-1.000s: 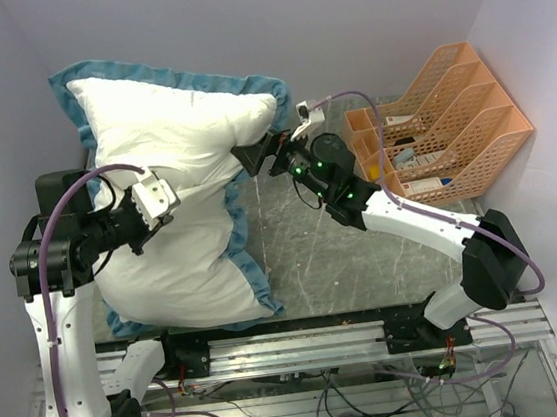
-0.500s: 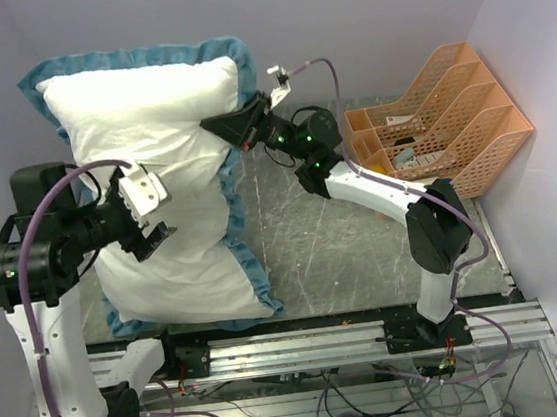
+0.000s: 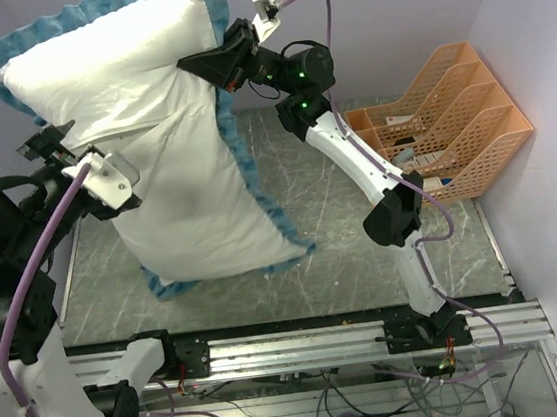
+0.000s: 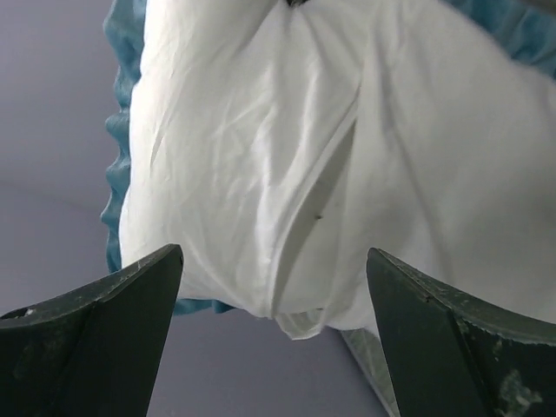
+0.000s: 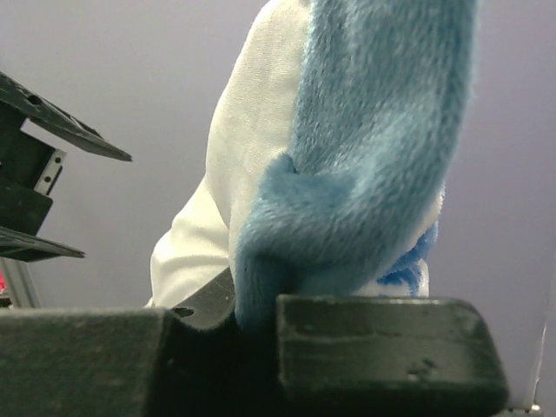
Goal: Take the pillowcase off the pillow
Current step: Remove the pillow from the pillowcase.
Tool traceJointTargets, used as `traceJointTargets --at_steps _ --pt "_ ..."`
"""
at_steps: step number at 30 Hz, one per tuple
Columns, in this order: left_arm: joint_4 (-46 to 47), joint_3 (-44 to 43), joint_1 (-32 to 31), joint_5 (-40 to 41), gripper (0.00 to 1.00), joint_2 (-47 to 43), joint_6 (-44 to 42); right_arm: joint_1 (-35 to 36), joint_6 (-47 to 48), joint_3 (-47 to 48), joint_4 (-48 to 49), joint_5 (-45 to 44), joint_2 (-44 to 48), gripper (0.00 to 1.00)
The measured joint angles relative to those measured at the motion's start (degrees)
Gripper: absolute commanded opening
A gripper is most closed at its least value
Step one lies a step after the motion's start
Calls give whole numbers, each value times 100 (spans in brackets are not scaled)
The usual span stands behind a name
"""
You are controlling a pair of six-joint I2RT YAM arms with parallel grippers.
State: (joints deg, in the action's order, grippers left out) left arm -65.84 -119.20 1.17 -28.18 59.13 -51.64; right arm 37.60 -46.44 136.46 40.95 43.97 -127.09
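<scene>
The pillowcase (image 3: pixel 194 213) shows its white side and teal ruffled edge (image 3: pixel 258 176). It hangs tilted above the table, stuffed full and plump. I cannot tell the pillow apart from the white cover round it. My right gripper (image 3: pixel 194 65) is raised high at the back and is shut on the teal ruffle (image 5: pixel 365 165), with its jaws (image 5: pixel 261 313) pinching the fuzzy edge. My left gripper (image 3: pixel 50 142) stands open at the bundle's left side, apart from it. Between its fingers (image 4: pixel 274 252) I see a fold in the white cloth (image 4: pixel 295 217), which they do not touch.
An orange file rack (image 3: pixel 449 119) holding small items stands at the right edge of the marbled table (image 3: pixel 363 239). Purple walls close in at the back and both sides. A metal rail (image 3: pixel 304 341) runs along the near edge.
My right gripper closed on the ruffled edge and lifted the bundle up and back. My left gripper let go of the middle, opened, and drew away to the left.
</scene>
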Motion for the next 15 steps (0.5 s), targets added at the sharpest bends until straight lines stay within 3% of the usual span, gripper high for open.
traceJointTargets --at_steps 3,5,10,15 --pt "505 365 0 275 97 -33 -20 -35 83 841 -267 17 -409 0" --pt "614 374 0 260 98 76 -4 -44 85 868 -205 28 -422 0" --pt "601 411 0 -295 98 262 293 -17 -109 229 468 245 -216 0" --pt "590 922 0 -922 91 238 546 162 -354 -831 1228 592 175 0"
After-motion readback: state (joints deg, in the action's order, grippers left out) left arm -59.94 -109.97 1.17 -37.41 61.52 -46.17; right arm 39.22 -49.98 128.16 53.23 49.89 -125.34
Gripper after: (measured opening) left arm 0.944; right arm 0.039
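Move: The pillow hangs folded from the right hand's shut fingers. Its white crease, which the open left hand goes for, lies about 5 cm ahead of that hand, 6 cm to its right and 5 cm lower. The pinched ruffle edge is some 13 cm ahead and 14 cm to the right, roughly level; the pillow's upper left corner sits 14 cm ahead and 12 cm left. From the right hand, the crease is about 8 cm back, 8 cm left and 6 cm below. The hanging pillow is met from both sides: the wide-open left hand reaches forward about 4 cm towards its white crease, then swings right and sinks about 4 cm, its fingers tipping down and turning roughly 10 degrees clockwise until they straddle the cloth. The right hand keeps its pinch on the ruffled edge, rises slightly, then draws it back 4 cm and down 2. ##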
